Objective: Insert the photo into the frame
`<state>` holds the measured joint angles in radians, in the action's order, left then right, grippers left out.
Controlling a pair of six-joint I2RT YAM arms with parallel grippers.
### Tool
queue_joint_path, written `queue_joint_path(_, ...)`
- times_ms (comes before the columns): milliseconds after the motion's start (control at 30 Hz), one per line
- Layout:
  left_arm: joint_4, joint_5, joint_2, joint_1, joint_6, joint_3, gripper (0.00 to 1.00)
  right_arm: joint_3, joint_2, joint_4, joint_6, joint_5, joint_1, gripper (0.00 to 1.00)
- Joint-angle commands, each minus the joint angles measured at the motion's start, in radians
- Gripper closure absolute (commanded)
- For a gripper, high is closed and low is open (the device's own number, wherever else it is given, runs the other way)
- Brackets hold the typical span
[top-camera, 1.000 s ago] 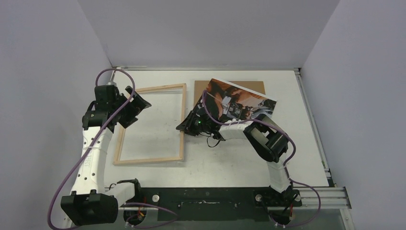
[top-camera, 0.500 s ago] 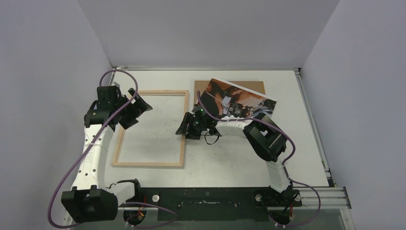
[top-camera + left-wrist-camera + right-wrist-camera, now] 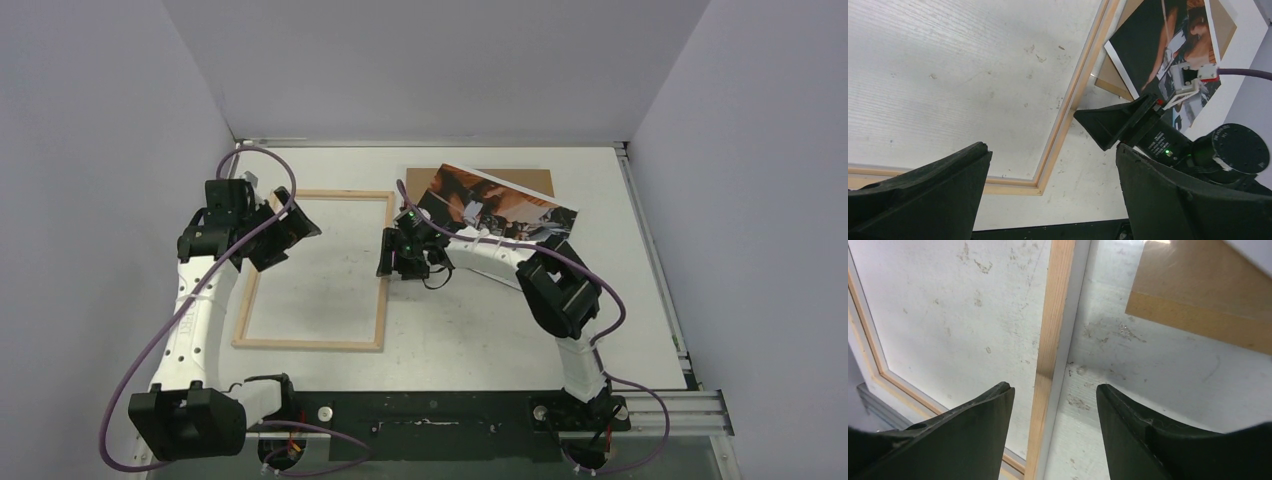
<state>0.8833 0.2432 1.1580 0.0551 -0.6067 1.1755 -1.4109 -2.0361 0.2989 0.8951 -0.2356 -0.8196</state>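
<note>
The frame (image 3: 310, 343) lies flat on the table's left half with its pale wood back up. The photo (image 3: 500, 210) lies at the back right, skewed, partly on a brown backing board (image 3: 535, 180). My right gripper (image 3: 395, 262) hovers open over the frame's right rail (image 3: 1055, 315). The rail runs between its fingertips (image 3: 1054, 388) and neither finger touches it. My left gripper (image 3: 290, 228) hangs open and empty above the frame's upper left part. In the left wrist view the left gripper (image 3: 1050, 150) looks across the frame's rail (image 3: 1083, 85) to the photo (image 3: 1148, 45).
The backing board's near edge (image 3: 1208, 295) lies just right of the frame's right rail. The grey enclosure walls close in on the left, back and right. The two arm bases stand on a black bar (image 3: 430, 412) at the near edge.
The right gripper has opened and let go of the frame's right rail, then shifted slightly right. The frame has turned from skewed to lying square. The left gripper barely moved.
</note>
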Motion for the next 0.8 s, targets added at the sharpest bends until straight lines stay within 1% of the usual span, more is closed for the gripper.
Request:
queue_joint_path(0,-0.002,0.004,-0.008,0.005,0.071,0.053,0.03,-0.116,0.159,0.168,-0.169,0.182,0.014,0.38)
queue_joint_path(100,-0.069,0.066,-0.011,0.006,0.083,0.037,0.03,-0.137,0.228,0.255,-0.204,0.280,0.060,0.37)
queue_joint_path(167,-0.126,0.102,-0.003,0.005,0.074,0.019,0.03,-0.137,0.268,0.321,-0.222,0.317,0.111,0.37)
queue_joint_path(300,-0.265,0.104,0.027,0.002,0.022,-0.045,0.03,-0.067,0.340,0.396,-0.228,0.394,0.216,0.39)
queue_joint_path(433,-0.445,0.087,0.082,-0.004,-0.050,-0.118,0.05,0.073,0.402,0.322,-0.269,0.337,0.332,0.38)
queue_joint_path(500,-0.491,0.084,0.132,-0.027,-0.077,-0.112,0.06,0.086,0.382,0.325,-0.291,0.249,0.398,0.39)
queue_joint_path(567,-0.515,0.071,0.196,-0.078,-0.075,-0.067,0.07,0.068,0.348,0.354,-0.302,0.168,0.459,0.39)
queue_joint_path(633,-0.529,0.051,0.274,-0.142,-0.055,-0.006,0.07,0.060,0.320,0.347,-0.327,0.106,0.491,0.39)
queue_joint_path(767,-0.527,0.041,0.467,-0.231,-0.006,0.178,0.09,0.065,0.269,0.340,-0.360,0.028,0.534,0.39)
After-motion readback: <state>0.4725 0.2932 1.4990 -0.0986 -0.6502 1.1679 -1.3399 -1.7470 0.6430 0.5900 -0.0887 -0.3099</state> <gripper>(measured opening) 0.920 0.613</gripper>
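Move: Low over the frame's right rail, its open fingers to either side of the wood, the right hand has the photo's middle about 12 cm ahead and 25 cm to its right, roughly 2 cm lower. The backing board under the photo centres some 14 cm ahead and 22 cm right; the frame's middle is about 15 cm left and 2 cm ahead. From the left hand the photo lies some 43 cm right, 12 cm ahead and 18 cm below. Leaving the frame rail, the right hand arcs some 25 cm right and 9 cm forward to the photo, rising about 12 cm before sinking 7 cm over it, wrist turning roughly 20 degrees clockwise, fingers staying part-open. The left hand, wide open above the frame, also heads towards the photo, going forward, then right and down as well. ##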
